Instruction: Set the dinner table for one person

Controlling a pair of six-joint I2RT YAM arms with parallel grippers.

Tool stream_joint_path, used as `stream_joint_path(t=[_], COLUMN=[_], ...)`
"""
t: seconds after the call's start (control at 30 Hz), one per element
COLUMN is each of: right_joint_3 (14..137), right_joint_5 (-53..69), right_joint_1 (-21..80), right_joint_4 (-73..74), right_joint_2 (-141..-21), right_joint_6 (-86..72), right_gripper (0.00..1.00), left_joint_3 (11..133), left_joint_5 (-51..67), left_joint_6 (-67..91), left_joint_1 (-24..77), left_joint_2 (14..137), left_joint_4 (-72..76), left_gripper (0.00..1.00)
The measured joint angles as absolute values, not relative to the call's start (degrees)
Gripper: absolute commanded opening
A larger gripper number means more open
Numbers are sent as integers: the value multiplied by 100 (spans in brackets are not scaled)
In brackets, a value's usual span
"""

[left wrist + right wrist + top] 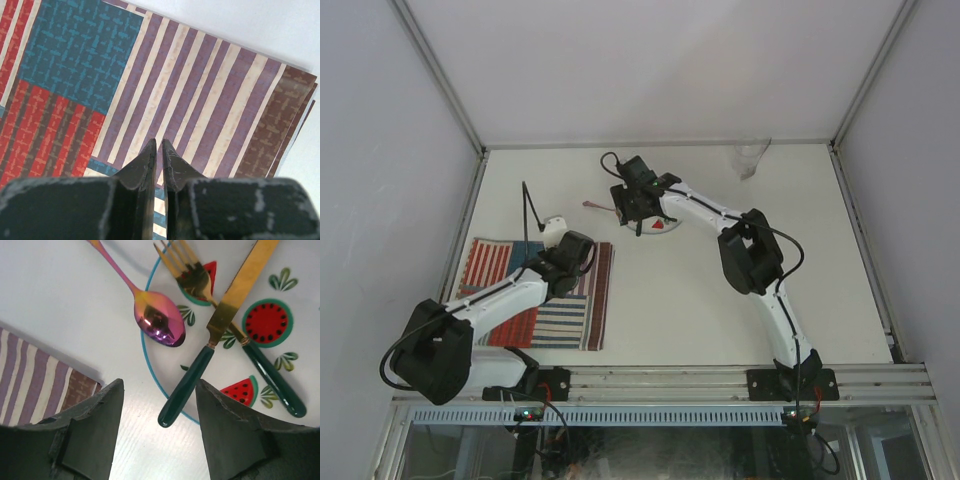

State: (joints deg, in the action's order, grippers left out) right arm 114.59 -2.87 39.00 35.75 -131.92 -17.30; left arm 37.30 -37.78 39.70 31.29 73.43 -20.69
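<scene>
On the off-white dinner table (pixel 700 300) lies a striped placemat (pixel 490 262) at the left. My left gripper (pixel 570 258) hovers over the placemat (pixel 190 90), its jaws (pixel 159 142) shut with nothing between them. Further back, my right gripper (pixel 640 200) hangs open (pixel 159 385) above the edge of a watermelon-print plate (pixel 217 367). On the plate rest a gold knife (pixel 235 295) and a gold fork (pixel 200 282), both green-handled and crossed. The knife's handle end pokes between the open fingers, untouched. An iridescent spoon (pixel 160 320) lies across the plate's rim.
A clear glass (pixel 751 157) stands at the back right corner. Aluminium rails edge the table, with white walls behind and beside it. The placemat's brown corner (pixel 35 375) lies just left of the right gripper.
</scene>
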Motion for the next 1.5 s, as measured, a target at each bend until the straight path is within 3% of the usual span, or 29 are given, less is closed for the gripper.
stream_joint_path(t=[0.53,0.67,0.8,1.5], right_joint_3=[10930,10726,10680,10022], right_joint_5=[-113,231,519,27], right_joint_1=[3682,3653,3658,3148], right_joint_4=[3389,3037,2770,2958], right_joint_2=[-13255,-13255,-13255,-12689], right_joint_6=[-1929,-2053,-2158,-1909], right_gripper=[54,23,0,0], left_joint_3=[3726,3726,3726,3728], left_joint_5=[-3782,-3782,-3785,-3782], left_joint_6=[3990,3990,3990,3992], left_joint_1=[3129,3129,3129,3129], left_joint_2=[7247,7249,7249,7454], left_joint_4=[-2069,-2071,-2071,-2067], left_gripper=[13,13,13,12])
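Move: The right hand's open fingers are about 4 cm above the green handle of the knife. The knife's middle is about 5 cm ahead, neither left nor right. The plate under it is centred some 5 cm ahead and 3 cm right. The fork, crossed below the blade, is about 4 cm ahead and 2 cm right, and the spoon 5 cm ahead and 8 cm left. From the left hand the knife lies roughly 20 cm ahead and 19 cm right. Down about 4 cm goes the right hand, easing right and then back left over the knife handle, with a slight roll as the fingers close and pinch it towards its butt end. After a short hold it carries the gripped handle some 7 cm to the right, staying low and turning slightly clockwise. ##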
